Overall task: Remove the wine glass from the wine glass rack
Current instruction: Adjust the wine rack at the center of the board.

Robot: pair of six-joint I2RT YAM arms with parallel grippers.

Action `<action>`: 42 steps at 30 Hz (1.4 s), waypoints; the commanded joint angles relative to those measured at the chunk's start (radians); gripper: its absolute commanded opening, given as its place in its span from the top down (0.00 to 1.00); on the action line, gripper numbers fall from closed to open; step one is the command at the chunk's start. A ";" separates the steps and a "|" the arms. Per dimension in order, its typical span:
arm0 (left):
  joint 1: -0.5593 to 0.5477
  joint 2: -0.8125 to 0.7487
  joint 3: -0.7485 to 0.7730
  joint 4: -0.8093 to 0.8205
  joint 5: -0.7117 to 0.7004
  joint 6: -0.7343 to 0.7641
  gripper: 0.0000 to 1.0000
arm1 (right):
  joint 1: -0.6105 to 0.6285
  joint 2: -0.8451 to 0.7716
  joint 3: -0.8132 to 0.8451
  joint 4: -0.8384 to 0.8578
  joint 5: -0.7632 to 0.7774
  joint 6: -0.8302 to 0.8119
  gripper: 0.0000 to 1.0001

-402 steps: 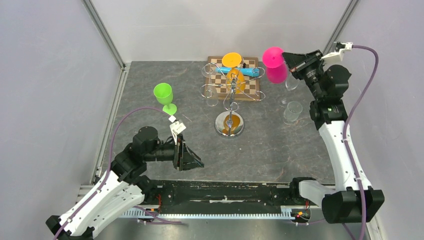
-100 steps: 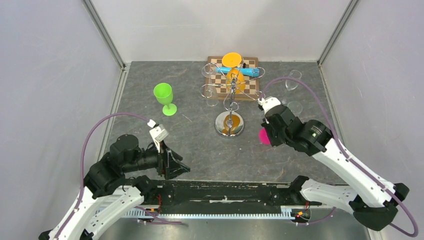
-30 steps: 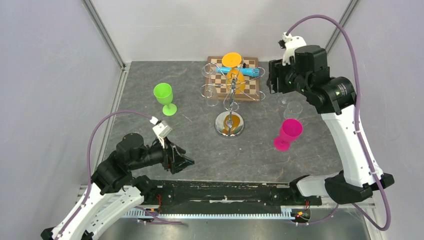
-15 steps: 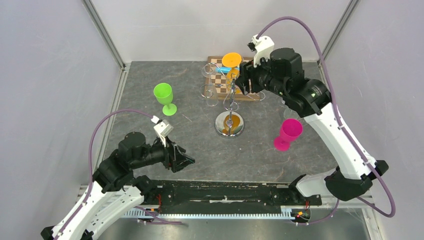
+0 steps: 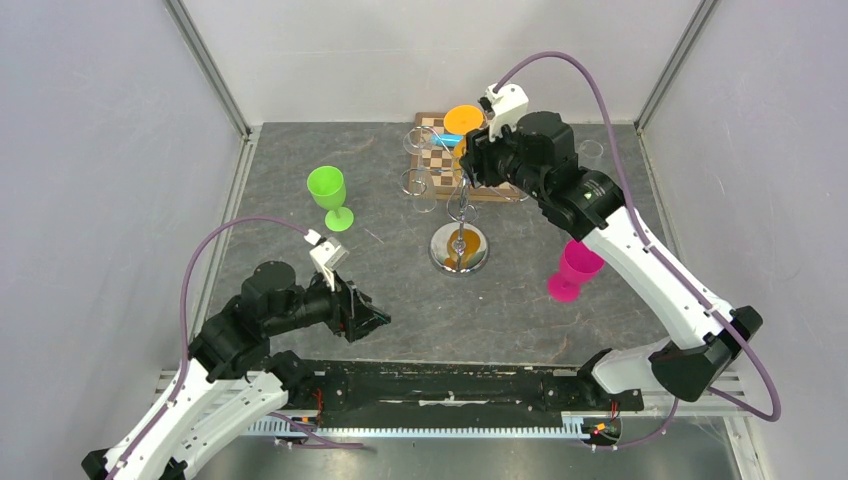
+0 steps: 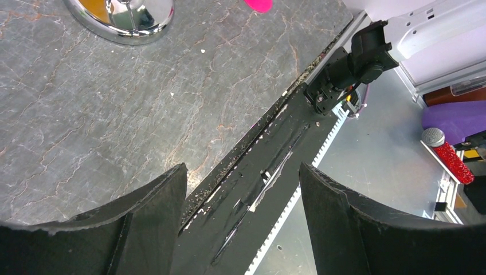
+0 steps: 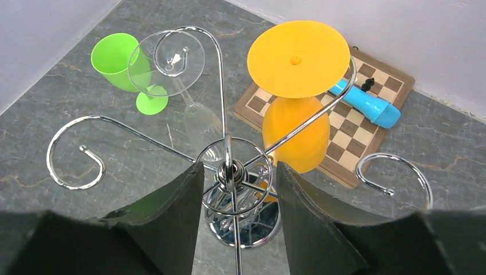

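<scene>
The chrome wine glass rack (image 5: pixel 459 248) stands mid-table. An orange wine glass (image 7: pixel 298 51) hangs upside down from one curled arm, bowl below its foot. A clear wine glass (image 7: pixel 167 55) hangs from another arm to its left. My right gripper (image 7: pixel 238 172) is open above the rack, its fingers either side of the rack's top hub (image 7: pixel 229 169), touching nothing. In the top view the right gripper (image 5: pixel 470 165) hovers just right of the orange glass (image 5: pixel 463 120). My left gripper (image 6: pixel 242 172) is open and empty, well above the table near its front edge (image 5: pixel 372 320).
A pink glass (image 5: pixel 575 268) stands upright right of the rack; a green glass (image 5: pixel 328 195) stands to the left. A chessboard (image 7: pixel 355 134) with a blue object (image 7: pixel 367 107) lies behind the rack. Clear cups sit at the back right. An empty curled arm (image 7: pixel 395 175) juts right.
The right arm, which earlier set the pink glass down, has swung left from the back right to over the rack top. Its jaws have widened. The left arm barely moved.
</scene>
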 commanded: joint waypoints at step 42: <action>0.003 0.019 0.002 0.025 -0.019 -0.027 0.22 | 0.048 -0.160 -0.285 0.448 -0.164 -0.225 1.00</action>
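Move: The wine rack's top loop sits just off the right fingertips, about 1 cm ahead, 2 cm to the left and 1 cm lower. From that hand the hanging orange glass is roughly 10 cm ahead, level sideways, its middle some 11 cm lower; the hanging clear glass is about 7 cm ahead, 9 cm left and equally low. From the left hand the loop is around 22 cm ahead, 13 cm right and 12 cm higher. The right fingers close on the loop at the top of the wine rack and pinch it, their grip building once they stop. To get there the hand sinks about 2 cm while easing forward and left, and rises 1 cm as they shut; gripping, it draws back about 1.5 cm, its fingertips tilting up some 10 degrees overall and turning slightly counter-clockwise near the end. ##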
